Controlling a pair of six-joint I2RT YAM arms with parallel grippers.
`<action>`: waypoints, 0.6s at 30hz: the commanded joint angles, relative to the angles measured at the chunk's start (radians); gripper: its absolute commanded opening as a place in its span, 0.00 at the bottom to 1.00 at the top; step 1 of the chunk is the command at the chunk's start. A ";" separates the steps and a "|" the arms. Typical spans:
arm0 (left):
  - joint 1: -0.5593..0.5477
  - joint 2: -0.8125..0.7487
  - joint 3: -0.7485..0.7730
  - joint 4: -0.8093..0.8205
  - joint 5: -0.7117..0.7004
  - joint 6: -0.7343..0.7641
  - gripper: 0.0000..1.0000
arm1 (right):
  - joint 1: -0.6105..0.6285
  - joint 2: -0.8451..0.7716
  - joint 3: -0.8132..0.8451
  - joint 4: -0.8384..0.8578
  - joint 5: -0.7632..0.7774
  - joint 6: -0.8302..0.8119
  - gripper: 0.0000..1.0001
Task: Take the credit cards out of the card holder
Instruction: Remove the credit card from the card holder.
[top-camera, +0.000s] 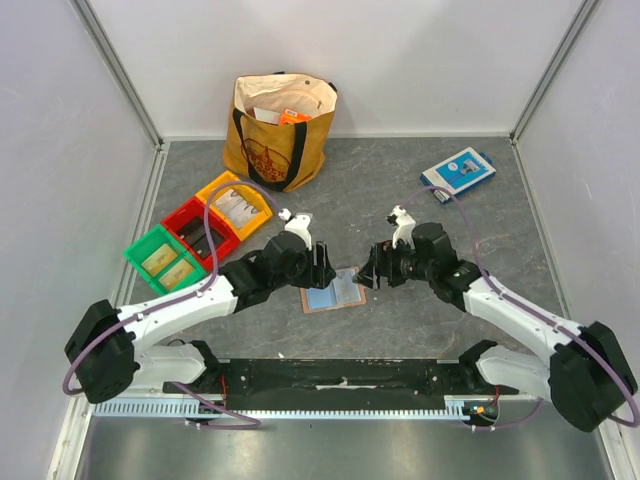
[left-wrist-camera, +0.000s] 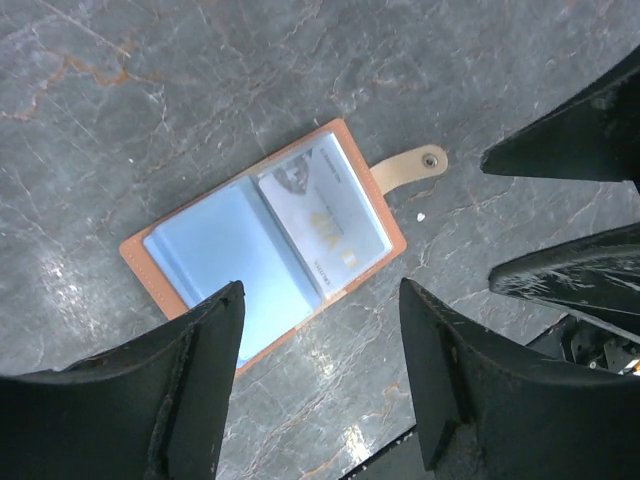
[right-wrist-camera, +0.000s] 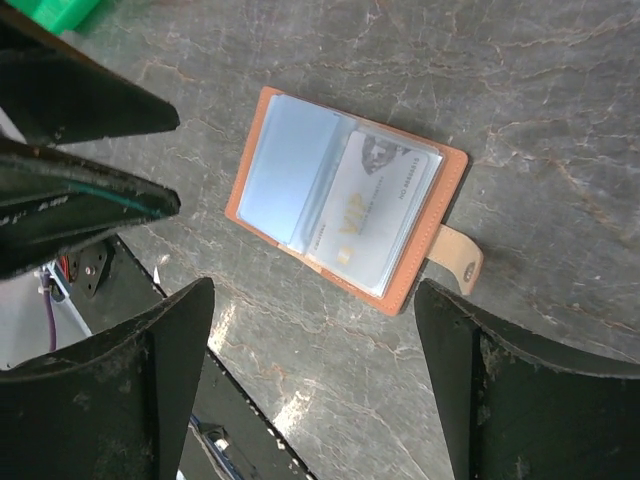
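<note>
The card holder (top-camera: 335, 290) lies opened flat on the grey table between my two grippers. In the left wrist view the card holder (left-wrist-camera: 265, 240) shows pale blue sleeves, with a credit card (left-wrist-camera: 325, 220) inside the clear sleeve on the half nearest the snap tab (left-wrist-camera: 410, 168). The right wrist view shows the same card holder (right-wrist-camera: 345, 210), the credit card (right-wrist-camera: 375, 215) and the tab (right-wrist-camera: 460, 255). My left gripper (left-wrist-camera: 320, 295) hovers open just left of the holder, with nothing between its fingers. Facing it from the right, my right gripper (right-wrist-camera: 315, 290) is open and empty.
A tan tote bag (top-camera: 282, 130) stands at the back. Green (top-camera: 160, 258), red (top-camera: 200, 232) and yellow (top-camera: 235, 205) bins sit at the left. A blue-and-white flat box (top-camera: 458, 172) lies at the back right. A black rail (top-camera: 340, 378) runs along the near edge.
</note>
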 joint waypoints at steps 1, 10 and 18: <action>-0.016 0.012 -0.043 0.067 -0.029 -0.044 0.66 | 0.047 0.089 0.056 0.058 0.077 0.072 0.86; -0.016 0.112 -0.115 0.118 -0.033 -0.052 0.51 | 0.107 0.263 0.105 0.052 0.197 0.113 0.71; -0.016 0.122 -0.155 0.102 -0.055 -0.073 0.36 | 0.128 0.349 0.128 0.043 0.183 0.110 0.50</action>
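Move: The blue left pocket of the open card holder lies almost under the left hand, about 12 cm down and 1 cm to its right; the VIP card in the holder's other pocket is some 5 cm right of that hand and 1 cm ahead. From the right hand, the VIP card is roughly 5 cm left, 2 cm ahead and 11 cm down; the holder's strap is straight left-right in line with that hand, 3 cm ahead. No touch can be seen yet: both hands sink onto the card holder from opposite sides. The left drops about 8 cm towards the left pocket, easing 2 cm back and 2 cm left; the right comes down some 7 cm towards the VIP card, drifting 2 cm left. Both tip roughly 10–15 degrees to point more steeply down, their fingers closing to around half open. ##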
